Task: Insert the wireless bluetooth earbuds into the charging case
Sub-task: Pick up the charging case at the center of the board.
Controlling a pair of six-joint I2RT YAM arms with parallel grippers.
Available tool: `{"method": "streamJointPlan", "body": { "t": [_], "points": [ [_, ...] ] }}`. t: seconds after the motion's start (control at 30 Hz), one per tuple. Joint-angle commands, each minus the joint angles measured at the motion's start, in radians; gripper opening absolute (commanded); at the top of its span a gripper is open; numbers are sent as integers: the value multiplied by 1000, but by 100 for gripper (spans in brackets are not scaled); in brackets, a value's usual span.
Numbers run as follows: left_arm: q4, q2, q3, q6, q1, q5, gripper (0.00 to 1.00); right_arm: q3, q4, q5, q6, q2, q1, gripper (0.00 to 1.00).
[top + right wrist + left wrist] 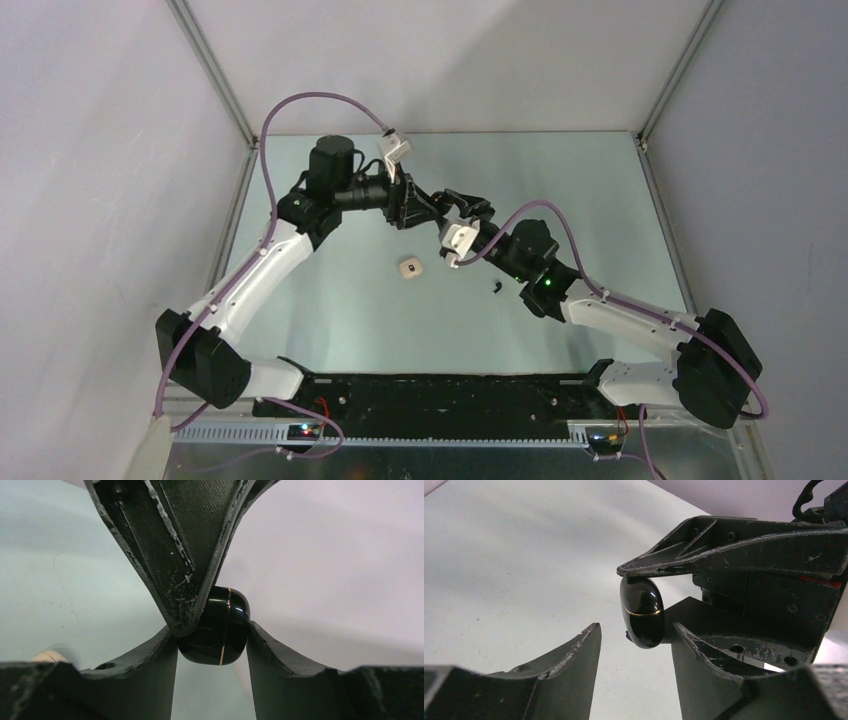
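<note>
The charging case is a glossy black pebble with a thin gold seam, and its lid is down. My right gripper is shut on it and holds it in the air over the middle back of the table. My left gripper faces it with the jaws open. The case hangs just beyond the left fingertips, and there is a gap on the left side. One left finger crosses in front of the case in the right wrist view. One tiny black earbud lies on the table below the right wrist.
A small beige pebble-like case lies on the table in front of the two grippers, and it also shows blurred at the left of the right wrist view. Grey walls stand around the pale table.
</note>
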Motion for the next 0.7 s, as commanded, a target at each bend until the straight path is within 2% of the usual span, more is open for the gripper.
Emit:
{"method": "streamJointPlan", "body": {
  "t": [0.0, 0.1, 0.2, 0.27, 0.3, 0.33, 0.37, 0.4, 0.43, 0.47, 0.5, 0.53, 0.6, 0.67],
  "points": [
    [64, 9, 35, -61, -8, 12, 58, 5, 43, 16, -24, -22, 14, 0],
    [78, 16, 37, -78, -9, 20, 58, 5, 43, 16, -27, -22, 17, 0],
    [87, 19, 36, -81, -11, 28, 53, 5, 46, 18, -32, -24, 20, 0],
    [90, 19, 34, -80, -11, 35, 46, 5, 45, 22, -33, -24, 21, 0],
    [90, 19, 33, -78, -11, 43, 38, 6, 44, 24, -32, -24, 21, 0],
    [92, 20, 33, -74, -11, 47, 34, 6, 40, 25, -29, -25, 20, 3],
    [92, 20, 32, -65, -11, 54, 24, 6, 33, 26, -27, -28, 20, 8],
    [92, 18, 32, -56, -11, 63, 19, 5, 25, 26, -19, -30, 19, 22],
    [92, 15, 30, -33, -10, 67, 11, 13, -13, 27, -14, -38, 14, 31],
    [92, 9, 30, -19, -10, 78, 7, 37, -57, 18, 4, -43, 10, 47],
    [92, 4, 20, 19, -6, 84, 2, 56, -216, -34, 33, -64, -10, 54],
    [91, -7, 5, 43, -3, 103, 1, 103, -273, -66, 51, -87, -43, 67],
    [92, -34, -25, 129, 12, 142, 0, 173, -447, -179, 139, -116, -101, 82],
    [91, -62, -58, 261, 34, 184, 0, 273, -673, -324, 203, -119, -164, 86]
  ]
}}
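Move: The charging case is still in my right hand's fingertips, with my open left fingers around its near end; it lies about 1 cm to the right of my left hand point, at the same height. Some 29 cm below my left hand is the board: one black earbud about 2 cm to the right and 1 cm ahead, the other roughly 12 cm right and 5 cm back, and the cream box 7 cm left, level with the hand. I close my left fingers on the charging case while easing that hand about 1 cm to the right, and my right hand holds the case still for them. Once the left has its grip, I open my right fingers wide, let go and begin drawing that hand off to the right by some 1.5 cm, tipping it slightly down. ##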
